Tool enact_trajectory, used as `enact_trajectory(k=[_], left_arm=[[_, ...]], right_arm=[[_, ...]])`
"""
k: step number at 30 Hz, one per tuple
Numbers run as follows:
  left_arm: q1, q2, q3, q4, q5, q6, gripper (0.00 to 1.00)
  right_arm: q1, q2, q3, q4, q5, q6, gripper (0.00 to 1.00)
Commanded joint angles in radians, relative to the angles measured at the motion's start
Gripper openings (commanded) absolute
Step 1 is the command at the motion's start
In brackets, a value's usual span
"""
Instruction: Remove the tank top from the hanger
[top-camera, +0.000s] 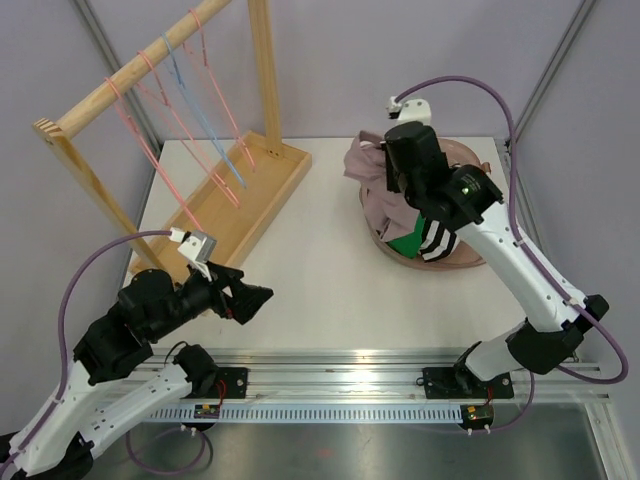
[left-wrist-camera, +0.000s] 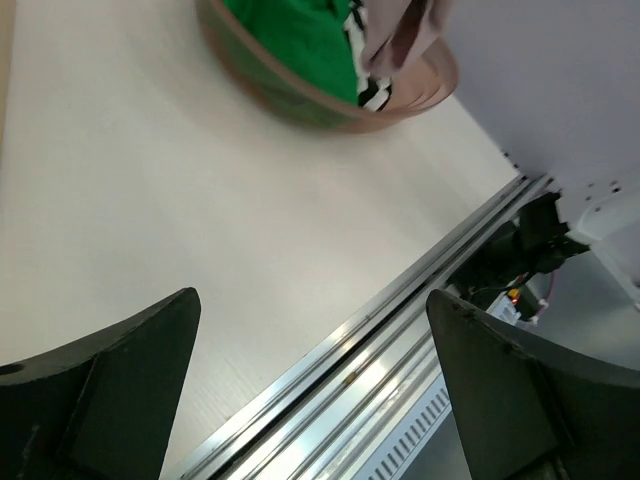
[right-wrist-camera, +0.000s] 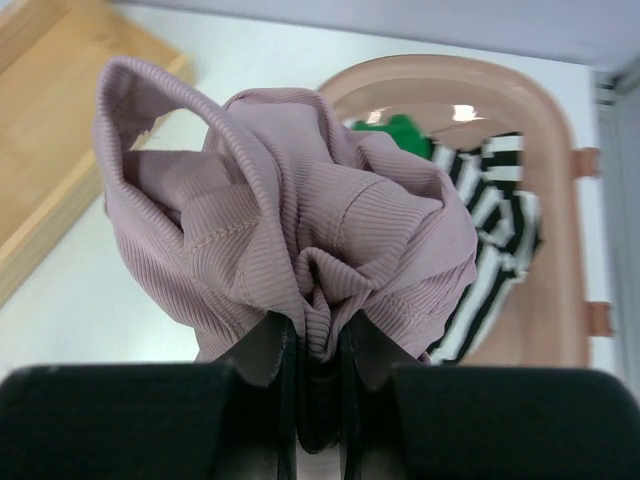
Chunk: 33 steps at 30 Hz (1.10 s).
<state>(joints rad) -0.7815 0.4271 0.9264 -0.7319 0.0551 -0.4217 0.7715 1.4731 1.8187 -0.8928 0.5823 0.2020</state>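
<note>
The mauve ribbed tank top (right-wrist-camera: 300, 220) is bunched up, with a fold of it pinched between the jaws of my right gripper (right-wrist-camera: 318, 340). In the top view the tank top (top-camera: 365, 165) hangs over the back left rim of the pink basket (top-camera: 470, 260), under my right gripper (top-camera: 395, 178). Bare pink hangers (top-camera: 165, 165) and a blue hanger (top-camera: 205, 115) hang on the wooden rack (top-camera: 130, 70) at the back left; none touches the tank top. My left gripper (top-camera: 255, 300) stands open over the table's near edge, nothing between its fingers (left-wrist-camera: 150, 380).
The basket (right-wrist-camera: 560, 200) holds a green garment (top-camera: 408, 240) and a black-and-white striped one (top-camera: 437, 240). The rack's wooden base tray (top-camera: 265, 195) lies left of the basket. A metal rail (left-wrist-camera: 400, 330) runs along the near edge.
</note>
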Motion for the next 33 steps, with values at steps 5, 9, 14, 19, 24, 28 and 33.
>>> enact_trajectory(k=[5,9,14,19,24,28,33], left_arm=[[-0.004,0.009,-0.098,-0.003,-0.144,0.008,0.99],[-0.004,0.013,-0.124,0.023,-0.196,0.005,0.99],[0.007,0.045,-0.115,0.006,-0.238,-0.003,0.99],[0.019,0.045,-0.116,0.002,-0.244,-0.005,0.99],[0.056,-0.001,-0.116,-0.007,-0.307,-0.028,0.99],[0.207,-0.019,-0.116,-0.003,-0.313,-0.028,0.99],[0.362,-0.014,-0.121,0.02,-0.247,-0.003,0.99]], right_arm=[[-0.274,0.007,0.038,-0.046,0.021,-0.061,0.0],[-0.417,0.061,-0.005,0.02,-0.076,-0.053,0.0],[-0.558,0.171,-0.042,0.11,-0.232,-0.023,0.0],[-0.63,0.364,-0.047,0.163,-0.28,-0.003,0.03],[-0.644,0.483,-0.096,0.207,-0.315,-0.016,0.12],[-0.643,0.486,-0.082,0.173,-0.288,-0.016,0.49],[-0.643,0.382,-0.001,0.092,-0.25,-0.018,0.99]])
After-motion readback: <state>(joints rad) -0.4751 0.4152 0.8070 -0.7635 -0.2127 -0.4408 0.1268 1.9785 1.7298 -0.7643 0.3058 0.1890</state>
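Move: The pink tank top is already pinched in my right hand. The bin I'm taking it to has its middle about 13 cm ahead of that hand, 15 cm to its right and some 30 cm below. Inside it the green top lies about 11 cm ahead and 9 cm right, the striped top about 11 cm ahead and 19 cm right. From my empty left hand the bin is roughly 35 cm ahead, 42 cm right and 25 cm down. I swing my right hand right and forward over the bin, then sink it about 25 cm while the wrist turns clockwise and tips some 30 degrees further down. Low over the clothes I open the fingers wide and let go of the pink top, rising a touch. My open left hand drops about 6 cm, then swings left and forward towards the rack, turning counter-clockwise. ##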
